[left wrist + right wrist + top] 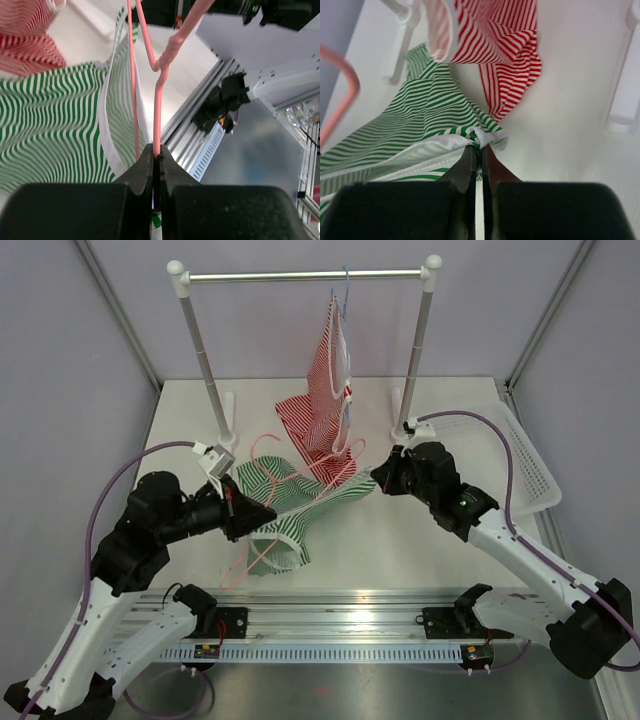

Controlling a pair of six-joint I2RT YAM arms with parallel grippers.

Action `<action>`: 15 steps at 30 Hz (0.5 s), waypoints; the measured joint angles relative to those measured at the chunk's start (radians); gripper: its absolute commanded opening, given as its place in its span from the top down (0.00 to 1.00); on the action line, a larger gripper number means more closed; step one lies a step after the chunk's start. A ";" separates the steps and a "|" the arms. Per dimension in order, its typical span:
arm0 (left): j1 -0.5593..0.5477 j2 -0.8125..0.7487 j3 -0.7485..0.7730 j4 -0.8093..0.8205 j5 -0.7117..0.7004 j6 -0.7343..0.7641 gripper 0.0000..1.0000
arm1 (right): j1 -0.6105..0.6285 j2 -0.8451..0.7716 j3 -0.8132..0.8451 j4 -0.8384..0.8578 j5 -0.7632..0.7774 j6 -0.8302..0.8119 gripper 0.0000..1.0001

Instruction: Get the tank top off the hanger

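Observation:
A green-and-white striped tank top [290,502] is stretched low over the table between my two grippers, with a pink wire hanger [262,444] still threaded through it. My left gripper [238,508] is shut on the hanger's wire [158,100], and the green fabric [50,115] lies to the left in its wrist view. My right gripper [375,478] is shut on a bunched white-trimmed edge of the tank top [420,125], pinched at the jaw tips [481,146]. A curve of the pink hanger [350,85] shows at the left edge of the right wrist view.
A red-and-white striped top [325,400] hangs from the metal rack's bar [300,276], its lower end pooled on the table [510,75]. The rack's feet [622,117] stand close by. A white mesh basket [520,455] sits at the right. The arms' mounting rail [340,625] runs along the near edge.

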 measured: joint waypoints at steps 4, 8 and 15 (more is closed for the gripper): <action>0.000 0.011 0.032 0.140 -0.014 -0.048 1.00 | -0.006 -0.101 0.001 -0.013 -0.083 -0.002 1.00; 0.000 0.036 0.037 0.392 -0.040 -0.113 1.00 | -0.013 -0.214 0.043 -0.023 -0.264 0.008 1.00; -0.012 0.127 0.026 0.805 -0.131 -0.138 1.00 | -0.014 -0.252 0.108 0.024 -0.595 0.082 1.00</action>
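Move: The left hand already pinches the pink hanger; the green tank top's middle lies about 8 cm ahead, 8 cm right and 15 cm below it. The right hand already holds an end of the top, whose middle is roughly 5 cm back, 12 cm left and 6 cm below. The red tank top hangs some 10 cm ahead of the right hand, 9 cm left and 8 cm higher. Left hand lifts the pinched hanger up 16 cm, tilting fingers up; right draws the green top up and back. ##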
